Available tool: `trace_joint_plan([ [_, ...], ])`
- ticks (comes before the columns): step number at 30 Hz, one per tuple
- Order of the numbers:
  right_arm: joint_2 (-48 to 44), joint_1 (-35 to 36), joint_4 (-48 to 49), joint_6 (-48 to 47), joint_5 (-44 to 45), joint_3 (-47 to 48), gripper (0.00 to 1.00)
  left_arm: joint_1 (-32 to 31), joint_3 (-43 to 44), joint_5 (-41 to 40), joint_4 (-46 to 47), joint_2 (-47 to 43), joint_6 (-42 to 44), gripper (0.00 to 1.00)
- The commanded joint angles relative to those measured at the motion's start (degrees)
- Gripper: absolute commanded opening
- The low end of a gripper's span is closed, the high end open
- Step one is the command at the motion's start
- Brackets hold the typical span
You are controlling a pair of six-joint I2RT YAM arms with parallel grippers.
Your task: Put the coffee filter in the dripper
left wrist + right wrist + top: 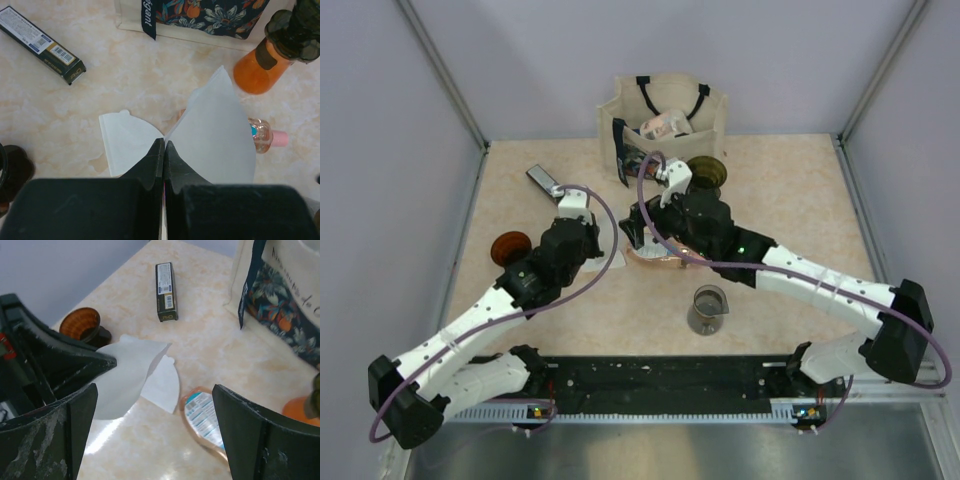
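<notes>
My left gripper (164,142) is shut on a white paper coffee filter (215,140), pinching its lower edge so that it stands up above the table. A second white filter (127,142) lies flat on the table just left of it. In the right wrist view the held coffee filter (125,375) hangs from the left fingers (75,362), over the flat filter (162,382). My right gripper (154,390) stands wide open just beside it, with nothing between its fingers. The brown dripper (510,247) sits on the table to the left, apart from both grippers, and shows as the dripper (82,322) in the right wrist view.
A cloth tote bag (665,115) stands at the back. A black box (42,45) lies at the far left. An orange glass vessel with a dark, open top stands near the bag. A small pink bottle (202,415) lies on its side. A glass beaker (708,308) stands near the front.
</notes>
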Motion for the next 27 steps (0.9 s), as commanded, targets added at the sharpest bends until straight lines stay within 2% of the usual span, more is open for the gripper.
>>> trace_joint_plan([
  [1,3.46,-0.77,1.72,22.31,5.38,2.97,0.94,-0.56,-1.82,1.16,8.88,-2.07,2.47,0.00],
  [10,11.90,-0.86,0.06,26.37,7.83,7.45,0.82,-0.65,-2.53,1.52,10.73,-2.25,0.37,0.00],
  [16,14.98,-0.86,-2.22,26.64,13.37,7.89,0.66,-0.65,-2.53,0.11,11.35,-1.99,-1.74,0.00],
  [19,16.38,-0.86,-1.79,27.17,13.46,7.98,0.60,-0.65,-2.88,0.29,12.48,-1.99,-2.88,0.00],
  [23,17.88,-0.86,-0.91,27.69,12.41,7.46,0.58,-0.65,-2.53,1.08,13.37,-1.28,-4.11,0.00],
  [27,18.50,-0.86,1.02,28.05,13.11,7.28,0.47,-0.65,-2.26,1.34,13.28,-0.76,-4.47,0.00],
])
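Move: The coffee filter hangs from the shut left fingertips; its middle is about 3 cm ahead of the left hand and 5 cm to its right, barely lower. From the open right hand, that middle lies some 4 cm ahead, 4 cm left and 8 cm below. Counted from the right hand, the bottle lies 5 cm ahead, 6 cm right and about 26 cm down; the dripper stands roughly 14 cm ahead, 14 cm right and 11 cm lower. The free side of the coffee filter is what the right hand comes down to: it sinks about 10 cm while reaching 5 cm forward and a little left, tipping down and swinging clockwise by some 20 degrees each, its wide-open fingers closing about halfway around the paper's edge. The left hand keeps its pinch on the filter, easing up and right about 2 cm with a slight roll. ##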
